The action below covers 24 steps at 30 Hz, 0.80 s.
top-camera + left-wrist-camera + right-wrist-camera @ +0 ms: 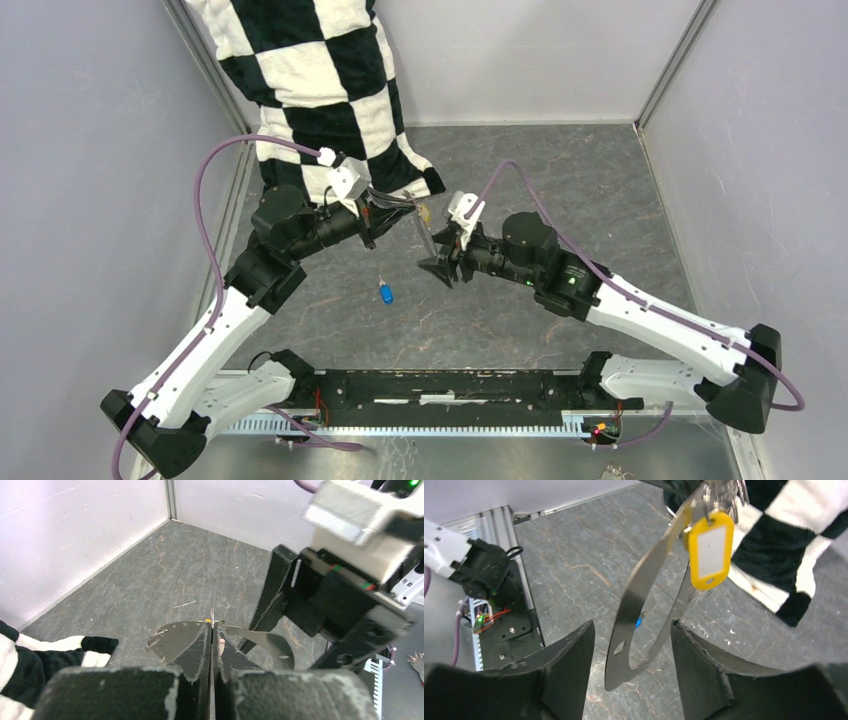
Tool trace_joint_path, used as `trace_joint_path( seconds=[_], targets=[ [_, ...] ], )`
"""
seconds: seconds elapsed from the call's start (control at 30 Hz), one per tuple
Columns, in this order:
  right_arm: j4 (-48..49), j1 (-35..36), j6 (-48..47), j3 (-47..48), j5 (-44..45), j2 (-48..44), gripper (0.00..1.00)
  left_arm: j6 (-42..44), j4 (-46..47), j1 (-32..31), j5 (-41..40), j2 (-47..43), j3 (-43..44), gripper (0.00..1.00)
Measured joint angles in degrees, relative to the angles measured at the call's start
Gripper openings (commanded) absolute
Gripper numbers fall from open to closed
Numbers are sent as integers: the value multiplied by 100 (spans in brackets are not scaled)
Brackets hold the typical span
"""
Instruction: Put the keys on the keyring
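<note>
The keyring point(634, 600) is a long loop of flat silver band. It hangs upright from my left gripper point(400, 212), which is shut on its top edge point(212, 625). A yellow tag point(710, 550) with a white label hangs near the loop's top, with bunched metal key parts point(724, 490) above it. A blue-headed key point(385, 293) lies loose on the table below and shows behind the loop point(638, 622). My right gripper point(440, 268) stands open, its fingers point(569, 665) on either side of the loop's lower end without touching it.
A black-and-white checkered cloth point(320, 90) hangs at the back left, close behind the left gripper. Grey walls enclose the dark stone-patterned table point(560, 180) on three sides. The arm bases' black rail point(450, 390) runs along the near edge.
</note>
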Motion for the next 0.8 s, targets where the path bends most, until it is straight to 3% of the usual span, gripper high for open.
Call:
trace_joint_path(
  seconds=[0.1,0.13,0.23,0.3,0.47,0.53,0.8],
  targets=[
    [-22,2,48,101,387,271,23,0,7,0,-15,-2,0,2],
    [-22,2,68,111,466,313,15,2,9,0,-15,-2,0,9],
    [4,2,164,116,671,315,0,50,0,7,-26,-7,-17,62],
    [-48,-28,293,116,852,269,0,199,-31,4,26,-61,-50,79],
    [-85,-450,828,59,496,35,0,911,-229,-22,37,-284,-186,90],
    [-83,-748,1165,2,96,-125,0,1370,-343,-20,79,-452,-341,99],
    [33,-1497,2531,-7,-1425,122,0,3775,-986,-22,800,-1410,-879,100]
  ],
)
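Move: The left hand holds the keyring by its upper edge; the keyring's middle lies about 3 cm back, 2 cm right and 3 cm below. The yellow tag hangs some 3 cm right of that hand, 1 cm back and 3 cm below, and the blue tag lies on the table about 3 cm back, 5 cm left and 35 cm below it. From the open right hand, the keyring's middle is about 3 cm ahead, 2 cm left and 4 cm above. Forward about 3 cm and slightly down, the right hand closes from wide open and pinches the keyring's rim. The left fingers then spread wide, let go and draw back, down and left, some 6 to 7 cm in all, rolling about 35 degrees. The right keeps its pinch, pulling about 3 cm right before easing partly back, and rolls nearly 30 degrees. ##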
